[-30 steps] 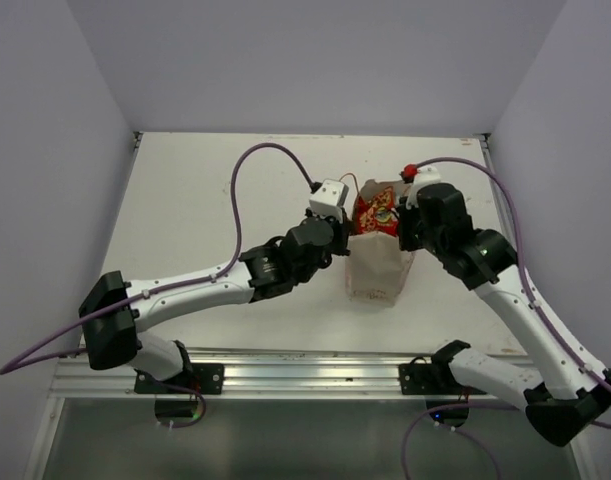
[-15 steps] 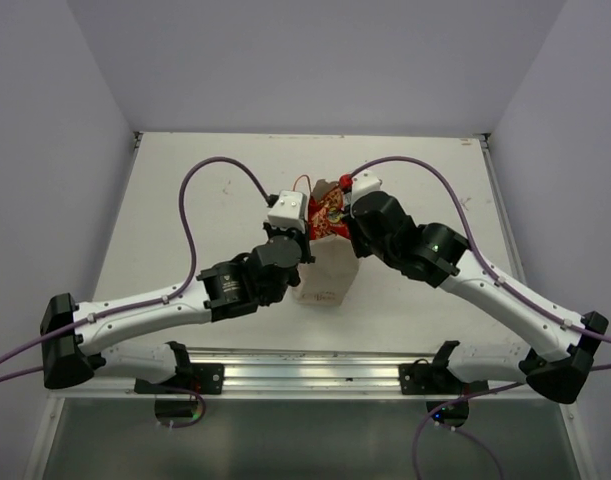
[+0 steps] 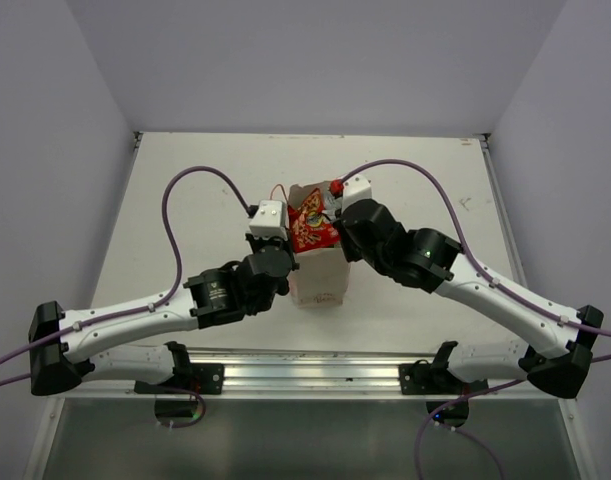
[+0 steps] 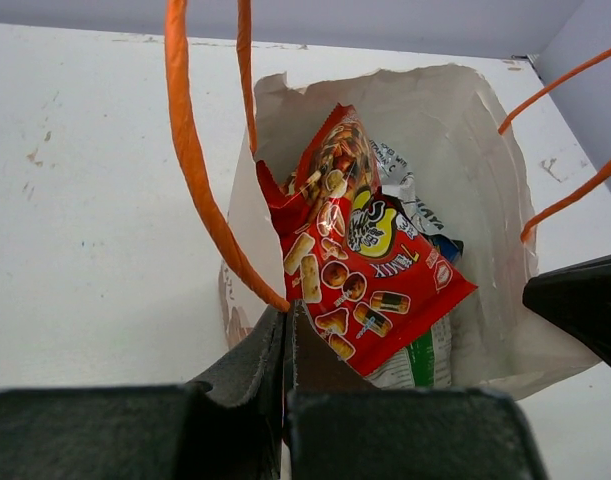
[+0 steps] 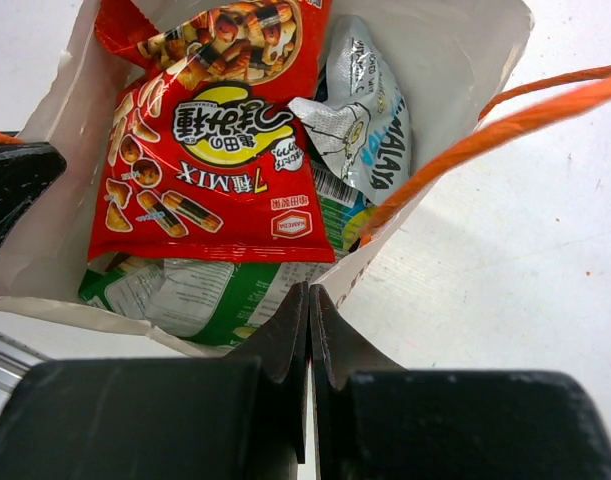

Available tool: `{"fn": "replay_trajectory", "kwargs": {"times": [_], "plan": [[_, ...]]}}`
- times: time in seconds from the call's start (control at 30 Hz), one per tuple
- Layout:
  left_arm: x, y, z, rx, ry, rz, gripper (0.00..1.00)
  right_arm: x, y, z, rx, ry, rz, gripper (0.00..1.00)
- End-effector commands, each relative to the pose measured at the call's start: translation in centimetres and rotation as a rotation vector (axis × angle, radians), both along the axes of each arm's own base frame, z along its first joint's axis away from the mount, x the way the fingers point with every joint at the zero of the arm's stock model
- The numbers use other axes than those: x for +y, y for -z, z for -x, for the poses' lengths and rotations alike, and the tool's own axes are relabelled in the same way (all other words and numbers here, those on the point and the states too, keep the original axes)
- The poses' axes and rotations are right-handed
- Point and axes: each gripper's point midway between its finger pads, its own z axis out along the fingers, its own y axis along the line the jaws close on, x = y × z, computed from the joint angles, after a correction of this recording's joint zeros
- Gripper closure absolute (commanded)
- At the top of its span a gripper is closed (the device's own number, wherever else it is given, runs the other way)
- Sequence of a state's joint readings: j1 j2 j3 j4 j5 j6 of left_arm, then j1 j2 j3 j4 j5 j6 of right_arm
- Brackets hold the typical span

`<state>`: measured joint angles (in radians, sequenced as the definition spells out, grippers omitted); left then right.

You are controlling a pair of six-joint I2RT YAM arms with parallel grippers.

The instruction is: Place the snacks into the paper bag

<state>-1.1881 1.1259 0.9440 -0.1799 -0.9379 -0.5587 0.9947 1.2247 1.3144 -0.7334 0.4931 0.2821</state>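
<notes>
The white paper bag (image 3: 320, 285) stands upright on the table between my two arms. Several snacks sit inside it: a red packet (image 3: 310, 228) on top, also in the left wrist view (image 4: 370, 275) and the right wrist view (image 5: 210, 150). A silver-blue packet (image 5: 370, 110) and a green packet (image 5: 215, 300) lie under it. My left gripper (image 4: 288, 312) is shut on the bag's left rim at the base of an orange-red string handle (image 4: 200, 170). My right gripper (image 5: 310, 290) is shut on the opposite rim by the other handle (image 5: 505, 125).
The white table (image 3: 185, 200) is walled in on three sides. A metal rail (image 3: 305, 375) runs along the near edge by the arm bases. Purple cables (image 3: 190, 175) loop above both arms.
Both arms have carried the bag to the left and a little nearer the front edge, each still gripping its rim. The packets stay inside.
</notes>
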Motion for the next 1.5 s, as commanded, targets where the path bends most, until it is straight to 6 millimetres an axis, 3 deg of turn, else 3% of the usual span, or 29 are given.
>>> {"fn": "replay_trajectory", "kwargs": {"times": [0.0,0.17,0.2,0.3,0.33,0.37,0.4,0.47,0.5,0.6,0.67,0.7,0.73,0.77,0.8,0.87,0.9,0.93,1.03,1.2,1.33,1.37,1.47], "plan": [[-0.2,-0.9,-0.1,-0.006,-0.039,0.068,1.00,-0.1,-1.9,-0.4,-0.041,0.051,-0.064,1.00],[-0.6,0.1,-0.2,0.023,-0.050,0.059,1.00,-0.5,-0.4,0.2,-0.012,0.056,-0.054,0.99],[-0.7,-0.1,-0.2,0.021,-0.051,0.063,1.00,-0.5,-0.5,0.2,-0.014,0.056,-0.056,0.93],[-0.3,-1.7,-0.4,-0.015,-0.070,0.079,0.62,-0.6,-1.4,0.0,-0.041,0.054,-0.062,0.65],[-0.2,-2.3,-0.4,-0.034,-0.071,0.063,0.39,-0.6,-2.3,-0.1,-0.058,0.052,-0.072,0.57],[0.2,-3.2,-0.6,-0.056,-0.089,0.067,0.29,-0.8,-2.6,-0.4,-0.076,0.052,-0.062,0.44],[0.2,-4.6,-0.8,-0.086,-0.095,0.101,0.17,-0.6,-3.2,-0.6,-0.093,0.048,-0.068,0.40],[1.2,-6.6,-1.0,-0.144,-0.125,0.080,0.08,-0.7,-4.7,-0.9,-0.134,0.046,-0.075,0.34],[1.7,-8.9,-1.1,-0.187,-0.144,0.146,0.07,-0.8,-5.3,-1.0,-0.149,0.051,-0.080,0.33],[4.7,-12.8,-0.8,-0.270,-0.220,0.178,0.04,-2.5,-8.3,-1.4,-0.231,0.120,-0.121,0.32],[7.1,-13.8,-0.5,-0.293,-0.284,0.142,0.04,-4.0,-9.7,-1.5,-0.277,0.171,-0.137,0.29],[8.8,-15.2,0.0,-0.318,-0.315,0.168,0.04,-5.5,-10.7,-1.3,-0.311,0.218,-0.143,0.28],[10.5,-15.3,0.3,-0.317,-0.366,0.148,0.03,-6.7,-10.9,-1.2,-0.333,0.255,-0.134,0.27],[11.5,-15.0,0.4,-0.328,-0.390,0.174,0.02,-7.8,-11.1,-1.1,-0.352,0.282,-0.124,0.22],[13.3,-15.3,0.9,-0.335,-0.409,0.179,0.00,-10.2,-12.0,-0.7,-0.394,0.360,-0.124,0.21],[15.7,-14.2,0.5,-0.339,-0.460,0.176,0.00,-12.2,-11.2,-0.3,-0.409,0.411,-0.091,0.19],[17.4,-13.5,0.8,-0.330,-0.464,0.135,0.00,-14.0,-11.7,0.4,-0.435,0.452,-0.111,0.18],[18.0,-13.2,0.6,-0.334,-0.471,0.180,0.00,-15.1,-10.6,0.6,-0.442,0.491,-0.073,0.18],[21.4,-10.8,0.2,-0.318,-0.543,0.083,0.00,-17.7,-9.2,1.7,-0.463,0.543,-0.057,0.18],[20.7,-5.8,-1.6,-0.233,-0.450,-0.067,0.00,-19.8,-6.8,2.5,-0.458,0.610,-0.014,0.22],[20.2,-3.7,-5.1,-0.170,-0.359,-0.049,0.00,-20.0,-6.3,2.5,-0.451,0.628,0.025,0.22],[20.3,-2.3,-6.3,-0.120,-0.347,-0.067,0.00,-19.9,-6.3,2.4,-0.451,0.638,0.032,0.22],[23.4,-1.3,-8.8,-0.068,-0.370,0.004,0.00,-19.9,-6.2,2.3,-0.449,0.647,0.046,0.19]]}}
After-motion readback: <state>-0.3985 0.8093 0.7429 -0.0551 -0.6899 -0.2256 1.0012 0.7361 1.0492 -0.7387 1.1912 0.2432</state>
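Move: Both grippers are shut on the paper bag's side rims near its front corners. The bag's middle lies about 6 cm right of the left hand, 4 cm ahead and 11 cm below; from the right hand it is some 5 cm left, 4 cm ahead and 11 cm below. Inside, the red snack pack is about 5 cm right of the left hand, 3 cm ahead and 4 cm down; the silver snack pack is roughly 2 cm left of the right hand, 5 cm ahead and 5 cm down. Open both grippers to let go of the bag's rims, then lift and part them: carry the left up about 14 cm and left some 23 cm, turning counter-clockwise, then sink and reach forward with it; raise the right about 10 cm while swinging it right some 19 cm and clockwise, fingers tipping up, then lower it partway. ##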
